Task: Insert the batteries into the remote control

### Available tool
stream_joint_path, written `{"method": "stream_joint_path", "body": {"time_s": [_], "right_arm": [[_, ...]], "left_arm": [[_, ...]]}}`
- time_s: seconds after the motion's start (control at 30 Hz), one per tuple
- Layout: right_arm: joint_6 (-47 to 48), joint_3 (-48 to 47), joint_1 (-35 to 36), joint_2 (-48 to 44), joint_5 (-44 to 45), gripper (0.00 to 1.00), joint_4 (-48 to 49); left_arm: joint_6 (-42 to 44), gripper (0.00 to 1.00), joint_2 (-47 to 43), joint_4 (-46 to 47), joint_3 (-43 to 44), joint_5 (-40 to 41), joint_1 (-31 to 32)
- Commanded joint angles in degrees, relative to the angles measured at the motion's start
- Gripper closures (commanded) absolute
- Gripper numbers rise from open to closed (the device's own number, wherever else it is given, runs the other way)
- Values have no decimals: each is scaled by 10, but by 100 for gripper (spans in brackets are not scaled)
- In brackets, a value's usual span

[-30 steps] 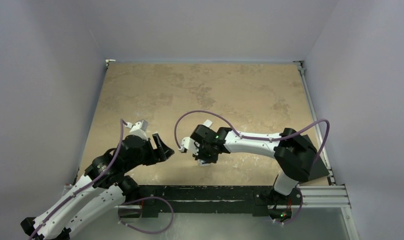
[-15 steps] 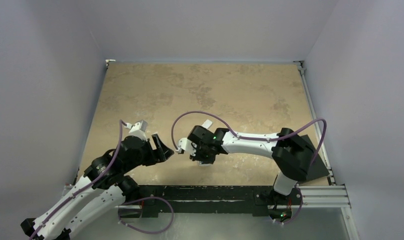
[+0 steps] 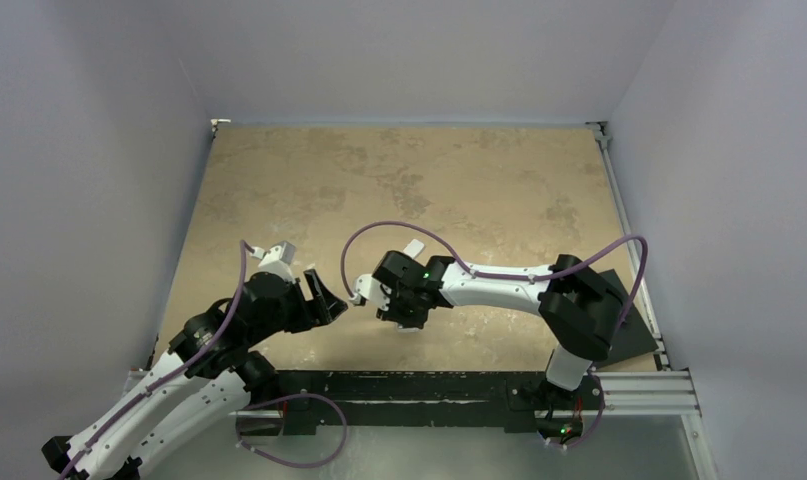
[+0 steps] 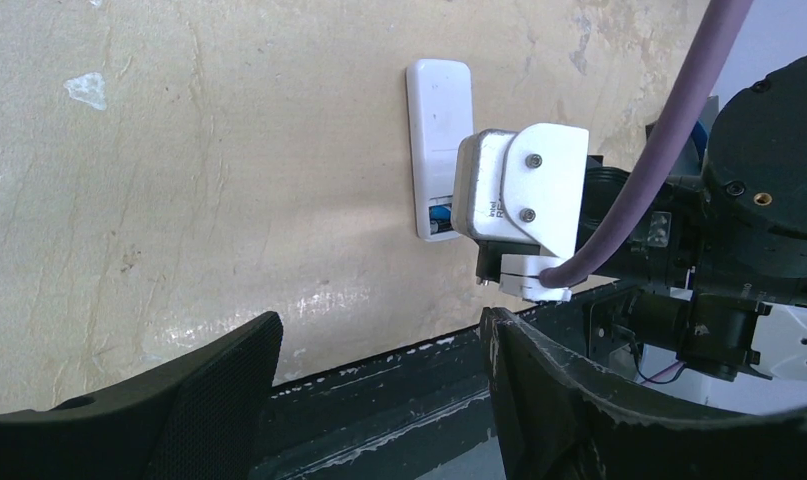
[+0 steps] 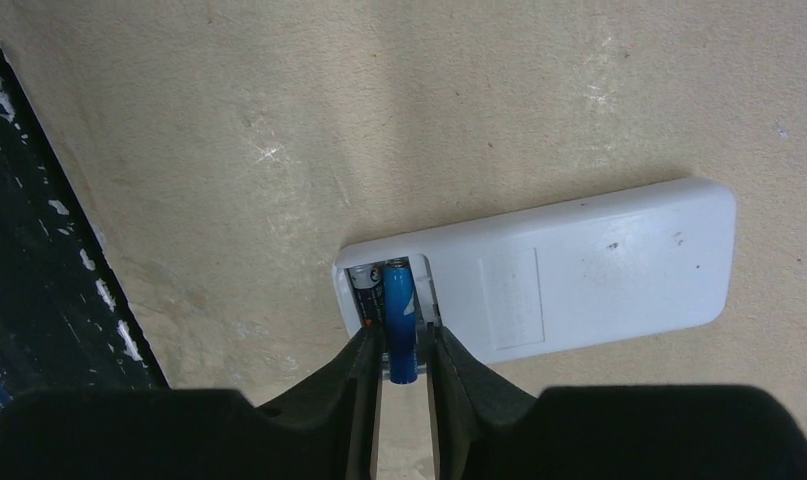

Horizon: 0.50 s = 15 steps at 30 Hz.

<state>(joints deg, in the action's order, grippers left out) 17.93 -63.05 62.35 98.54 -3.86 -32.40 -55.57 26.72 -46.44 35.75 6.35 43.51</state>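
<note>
The white remote control (image 5: 579, 270) lies back up on the table, its battery bay open at the end near my right gripper. The dark battery (image 5: 366, 292) lies in the bay. The blue battery (image 5: 400, 325) has its far end in the bay beside it, and its near end sticks out past the remote's edge. My right gripper (image 5: 401, 345) is slightly open round that near end. In the left wrist view the remote (image 4: 437, 130) shows beside the right wrist, with blue at its near end. My left gripper (image 4: 381, 330) is open and empty over the table's front edge.
The black front rail (image 4: 379, 390) runs just below the left fingers. In the top view the two grippers (image 3: 329, 300) (image 3: 404, 318) face each other near the table's front edge. A small white piece (image 3: 413, 247) lies behind the right wrist.
The right wrist has shifted slightly to the left, toward the left gripper. The left arm has barely moved.
</note>
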Motion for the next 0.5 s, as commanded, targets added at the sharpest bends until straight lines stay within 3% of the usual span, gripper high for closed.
{"method": "stream_joint_path", "body": {"time_s": [0.0, 0.47], "right_arm": [[-21, -14, 3, -35, 11, 70, 23], [-165, 15, -1, -116, 128, 69, 54]], "left_arm": [[-8, 28, 2, 11, -7, -6, 0], [-6, 28, 20, 36, -21, -26, 0]]}}
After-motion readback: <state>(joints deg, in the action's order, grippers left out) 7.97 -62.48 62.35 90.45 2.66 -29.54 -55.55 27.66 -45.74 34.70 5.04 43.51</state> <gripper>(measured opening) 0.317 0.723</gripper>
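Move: The blue battery lies right under the right hand's parted fingertips, some 1 cm to the left and 2 below, across the remote's open compartment. The dark battery lies about 1 cm nearer the base than the blue one. The remote's middle is about 6 cm ahead and 1 left of the right hand, the white cover roughly 20 ahead and 1 right. From the left hand the blue battery is about 15 cm right, 2 ahead and 14 below. The right hand rises about 5 cm off the blue battery, easing 2 cm forward, turning clockwise, fingers still parted. ##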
